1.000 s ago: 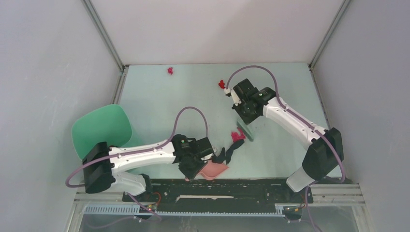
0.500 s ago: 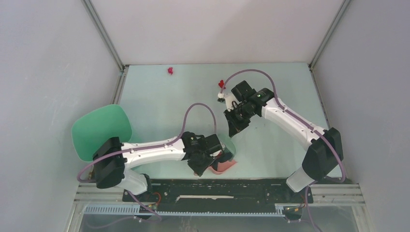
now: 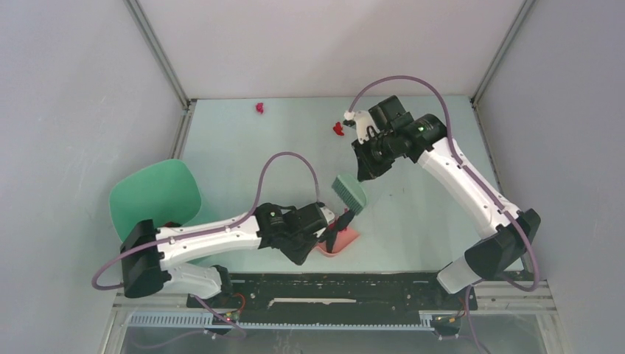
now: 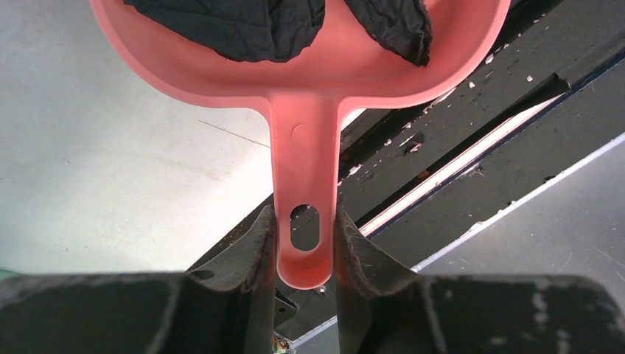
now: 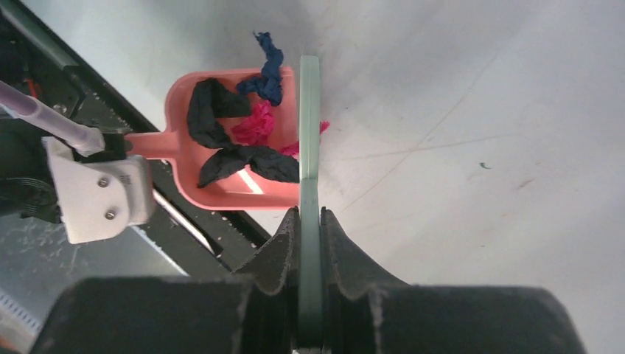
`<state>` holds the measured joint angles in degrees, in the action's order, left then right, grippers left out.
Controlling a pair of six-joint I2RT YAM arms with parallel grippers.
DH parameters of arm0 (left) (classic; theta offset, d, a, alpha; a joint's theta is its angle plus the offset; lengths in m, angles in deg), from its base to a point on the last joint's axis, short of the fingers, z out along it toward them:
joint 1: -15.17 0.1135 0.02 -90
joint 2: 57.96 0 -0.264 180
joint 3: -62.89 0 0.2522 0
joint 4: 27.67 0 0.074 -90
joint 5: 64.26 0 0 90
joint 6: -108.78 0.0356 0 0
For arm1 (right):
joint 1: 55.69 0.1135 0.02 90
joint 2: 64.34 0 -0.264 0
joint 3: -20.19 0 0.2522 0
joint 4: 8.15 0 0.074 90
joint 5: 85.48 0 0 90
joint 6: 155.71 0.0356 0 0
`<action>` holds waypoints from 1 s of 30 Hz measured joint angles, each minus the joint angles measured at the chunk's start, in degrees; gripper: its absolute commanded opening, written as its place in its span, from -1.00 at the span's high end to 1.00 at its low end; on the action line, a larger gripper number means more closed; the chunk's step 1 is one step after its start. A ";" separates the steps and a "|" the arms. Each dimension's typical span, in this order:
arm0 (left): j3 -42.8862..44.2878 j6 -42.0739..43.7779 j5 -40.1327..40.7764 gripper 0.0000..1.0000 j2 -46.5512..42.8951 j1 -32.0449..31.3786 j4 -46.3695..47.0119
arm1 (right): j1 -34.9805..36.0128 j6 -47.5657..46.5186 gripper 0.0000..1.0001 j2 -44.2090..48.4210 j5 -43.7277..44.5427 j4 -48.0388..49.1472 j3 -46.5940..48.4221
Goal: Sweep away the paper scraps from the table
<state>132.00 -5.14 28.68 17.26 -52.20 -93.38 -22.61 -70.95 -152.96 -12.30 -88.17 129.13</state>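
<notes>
My left gripper (image 3: 322, 230) (image 4: 304, 217) is shut on the handle of the pink dustpan (image 3: 348, 238) (image 4: 304, 110), low near the table's (image 3: 243, 162) front edge. Black paper scraps (image 4: 243, 26) lie in the pan. The right wrist view shows black (image 5: 210, 110), magenta (image 5: 254, 125) and dark blue (image 5: 269, 63) scraps in the dustpan (image 5: 173, 140). My right gripper (image 3: 362, 169) (image 5: 308, 214) is shut on the green brush (image 3: 348, 193) (image 5: 309, 133), its head hanging at the pan's mouth. Two red scraps (image 3: 259, 108) (image 3: 338, 128) lie far back on the table.
A darker green round bin (image 3: 155, 195) stands off the table's left side beside the left arm. A black metal rail (image 3: 354, 287) (image 4: 472, 169) runs along the front edge just under the dustpan. Grey walls close in the table on three sides.
The scraps that lay by the pan now sit inside it. The left arm shifted the dustpan slightly back. The right arm pulled the brush left toward the pan, then its wrist rose and swung back.
</notes>
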 measured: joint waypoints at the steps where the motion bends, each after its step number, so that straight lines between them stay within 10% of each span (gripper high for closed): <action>1: -0.48 -0.20 0.17 1.00 -0.92 0.00 0.15 | -0.02 -0.33 1.00 0.44 1.18 -0.02 0.57; 18: -7.76 -3.21 1.95 0.99 -6.16 0.00 1.42 | -4.13 -3.26 1.00 0.72 11.54 5.01 -8.37; 30: -7.54 -4.48 0.92 0.57 0.98 0.00 1.99 | 0.55 -2.54 1.00 -4.85 10.49 11.89 -13.25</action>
<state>124.46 -9.62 29.60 18.24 -52.20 -91.39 -22.07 -73.49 -157.81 -1.81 -76.28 115.88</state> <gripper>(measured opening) 0.302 0.144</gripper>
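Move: The pink scrap hanging over the dustpan's lip lies nearly under the right hand, about 1 cm back, 2 cm to its left and 19 cm below. The dustpan's middle is some 6 cm back and 6 cm left of that hand. In the pan, the long dark scrap is about 7 cm back and 3 cm left, the navy scrap 2 cm back and 9 cm left. From the left hand, the pink scrap is some 12 cm ahead, 10 cm right and 5 cm lower. Forward about 3 cm and right about 5 cm, the right hand takes the raised brush out past the dustpan's mouth, then sinks some 9 cm below its starting height, coming back left 3 to 4 cm late in the drop and tilting a little over 10 degrees. The left hand keeps its grip on the dustpan, shifting it left about 3 cm, then lowering it 4 cm towards the table. ##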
